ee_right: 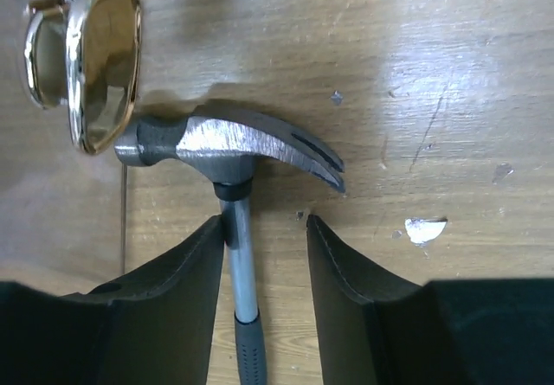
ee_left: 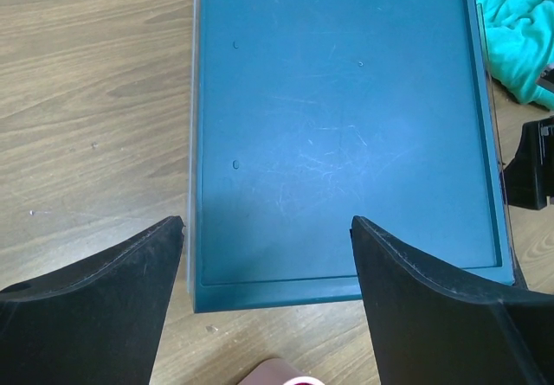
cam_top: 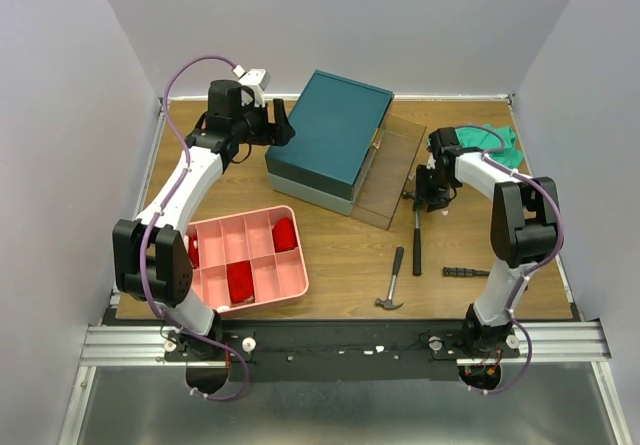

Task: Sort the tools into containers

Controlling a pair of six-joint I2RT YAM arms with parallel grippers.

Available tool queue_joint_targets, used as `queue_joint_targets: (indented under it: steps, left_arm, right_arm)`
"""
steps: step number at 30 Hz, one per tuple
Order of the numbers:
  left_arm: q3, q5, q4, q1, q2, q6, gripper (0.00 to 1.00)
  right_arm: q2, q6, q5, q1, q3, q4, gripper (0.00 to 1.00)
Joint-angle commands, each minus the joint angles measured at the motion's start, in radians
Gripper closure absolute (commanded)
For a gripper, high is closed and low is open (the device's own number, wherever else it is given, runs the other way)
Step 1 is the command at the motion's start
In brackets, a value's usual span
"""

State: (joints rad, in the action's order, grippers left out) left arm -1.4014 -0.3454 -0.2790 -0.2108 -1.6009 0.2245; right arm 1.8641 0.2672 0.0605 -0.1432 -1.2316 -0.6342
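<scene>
The dark teal box (cam_top: 330,133) stands at the back with one clear drawer (cam_top: 388,170) pulled out to its right. A steel-headed hammer (ee_right: 227,145) lies beside that drawer's gold handle (ee_right: 93,67). My right gripper (ee_right: 264,221) is closing and straddles the hammer's shaft, which touches the left finger with a gap to the other. A second hammer (cam_top: 395,281) and a black tool (cam_top: 466,272) lie nearer the front. At the box's left end, above its lid (ee_left: 346,125), my left gripper (ee_left: 267,221) hangs open and empty.
A pink divided tray (cam_top: 290,287) holding red pieces sits at the front left, its corner (ee_left: 279,373) just showing in the left wrist view. A green cloth (cam_top: 503,145) lies at the back right, behind the right arm.
</scene>
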Motion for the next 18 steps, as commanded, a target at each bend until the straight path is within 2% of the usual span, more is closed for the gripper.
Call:
queue_joint_targets:
  steps: [1, 7, 8, 9, 18]
  left_arm:
    - [0.016, 0.037, 0.0, 0.011, 0.053, -0.016, 0.11]
    - [-0.013, 0.04, 0.003, 0.017, 0.045, -0.01, 0.11]
    - [-0.019, 0.04, 0.004, 0.019, 0.041, -0.01, 0.11]
    - [-0.025, 0.042, 0.004, 0.019, 0.041, -0.011, 0.11]
    - [-0.102, 0.014, 0.011, 0.019, -0.001, 0.009, 0.11]
  right_arm:
    - [0.046, 0.047, -0.054, -0.007, -0.034, -0.019, 0.59]
    - [0.078, 0.058, -0.08, -0.003, -0.086, -0.09, 0.77]
    - [0.078, 0.059, -0.079, -0.002, -0.088, -0.094, 0.82]
    - [0.075, 0.052, -0.07, 0.001, -0.083, -0.088, 0.99]
    - [-0.115, 0.043, -0.007, 0.065, -0.132, -0.067, 0.99]
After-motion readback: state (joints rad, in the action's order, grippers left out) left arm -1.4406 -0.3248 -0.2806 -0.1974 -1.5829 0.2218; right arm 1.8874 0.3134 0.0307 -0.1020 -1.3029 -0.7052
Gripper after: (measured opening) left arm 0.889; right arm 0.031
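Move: My right hand straddles the steel neck of the claw hammer, just behind its head; the hammer's middle lies about 6 cm back and 1 cm to the left, at fingertip height. The open drawer is centred some 9 cm ahead and 6 cm left, the green cloth 13 cm ahead and 15 cm right, the small hammer 18 cm back and 6 cm left. From my left hand the claw hammer is about 16 cm back, 25 cm right and 24 cm below. I shut my half-open right fingers on the claw hammer's neck, easing barely forward and staying low, fingers pointing down, until they pinch it. Then I draw it about 2 cm to the right, away from the open drawer, starting upward by nearly 1 cm with a slight clockwise turn. My empty left hand stays wide open and rises some 2.5 cm by the toolbox. ##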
